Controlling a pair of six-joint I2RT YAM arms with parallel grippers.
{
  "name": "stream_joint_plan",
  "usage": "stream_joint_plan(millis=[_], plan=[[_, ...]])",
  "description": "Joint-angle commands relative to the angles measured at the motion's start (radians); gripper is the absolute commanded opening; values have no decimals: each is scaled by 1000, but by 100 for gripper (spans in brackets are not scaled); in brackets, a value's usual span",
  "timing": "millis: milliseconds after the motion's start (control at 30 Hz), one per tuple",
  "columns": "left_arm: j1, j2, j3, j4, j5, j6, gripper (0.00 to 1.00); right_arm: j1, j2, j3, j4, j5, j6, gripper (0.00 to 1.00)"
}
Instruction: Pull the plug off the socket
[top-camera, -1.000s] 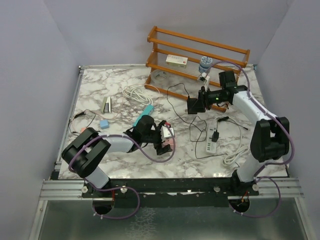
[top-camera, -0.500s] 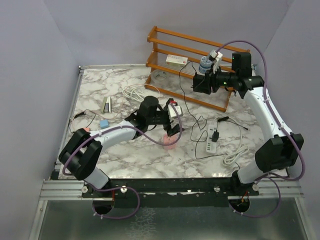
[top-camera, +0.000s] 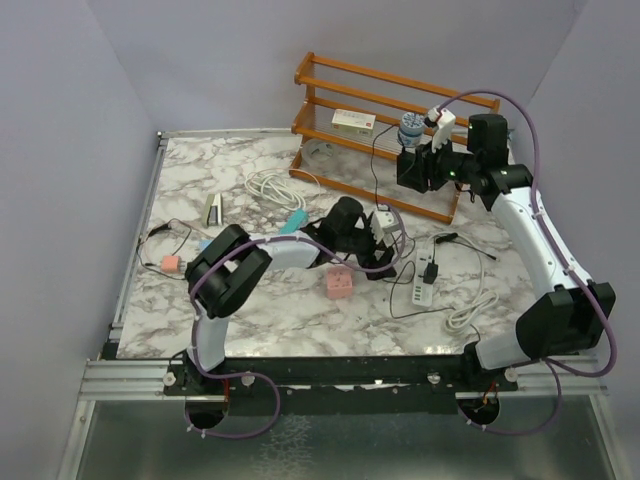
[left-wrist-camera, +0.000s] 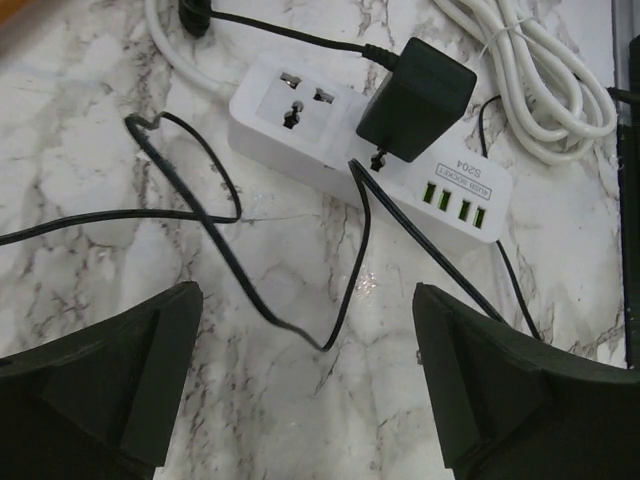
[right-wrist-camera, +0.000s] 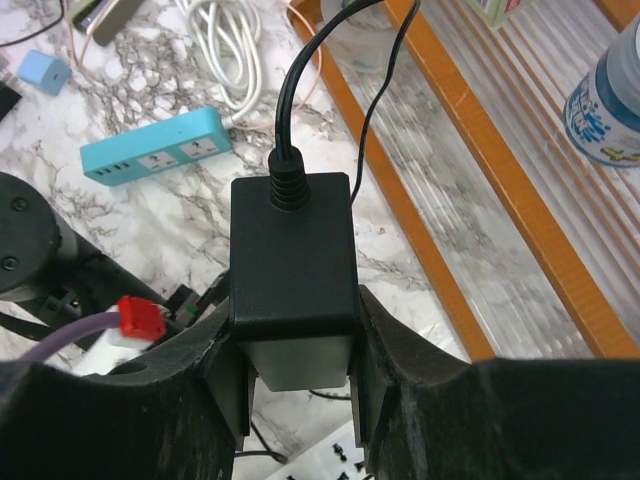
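Observation:
My right gripper (right-wrist-camera: 298, 380) is shut on the black plug (right-wrist-camera: 290, 260), a boxy adapter with its cable running out of the top. In the top view the plug (top-camera: 406, 162) hangs high in front of the wooden rack, in the right gripper (top-camera: 412, 174). The pink cube socket (top-camera: 338, 283) lies alone on the marble, touched by nothing. My left gripper (left-wrist-camera: 310, 380) is open just right of it, low over the marble, with only a thin black cable between its fingers. From above, the left gripper (top-camera: 388, 262) is beside the white power strip.
A white power strip (left-wrist-camera: 300, 120) with another black adapter (left-wrist-camera: 415, 100) plugged in lies ahead of the left gripper, a coiled white cable (left-wrist-camera: 540, 80) beyond it. A teal power strip (right-wrist-camera: 155, 150), the wooden rack (right-wrist-camera: 440, 150) and a bottle (right-wrist-camera: 610, 100) lie below the right gripper.
The right arm lifted the plug up and back to the rack. The left gripper let go of the pink cube socket and swung right toward the white power strip.

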Motion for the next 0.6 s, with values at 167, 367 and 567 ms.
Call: stream_joint_plan(millis=[167,367,567], plan=[[-4,111,101,45,173,-198,22,1,-55,-72,21,64,-15,0],[159,-72,142,-93,221,-146,0,0,-82,-76,23,111,-15,1],[347,-321,211,-264,268,-183,0,1,-78,-31,12,78,-22,1]])
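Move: The left hand's open fingers, pointing right, have the black cable's bend just ahead of them, about 2 cm right, 2 cm lower and 1 cm back. The white power strip's middle lies some 7 cm right, 3 cm back and 7 cm lower, and the pink block about 11 cm left, 4 cm back and 6 cm below. From the right hand, holding the black plug high up, that bend is roughly 12 cm back, straight behind and 20 cm down. The left hand dips the last 3 cm right and down onto the black cable and shuts its wide-open fingers, pinching it, then turns about and sweeps quickly up, forward and left, away from the white power strip, some 15 cm from the low point, the wrist turning only about 10 degrees. Meanwhile the right hand keeps its hold on the black plug and eases down and to the right by no more than 2–3 cm. ##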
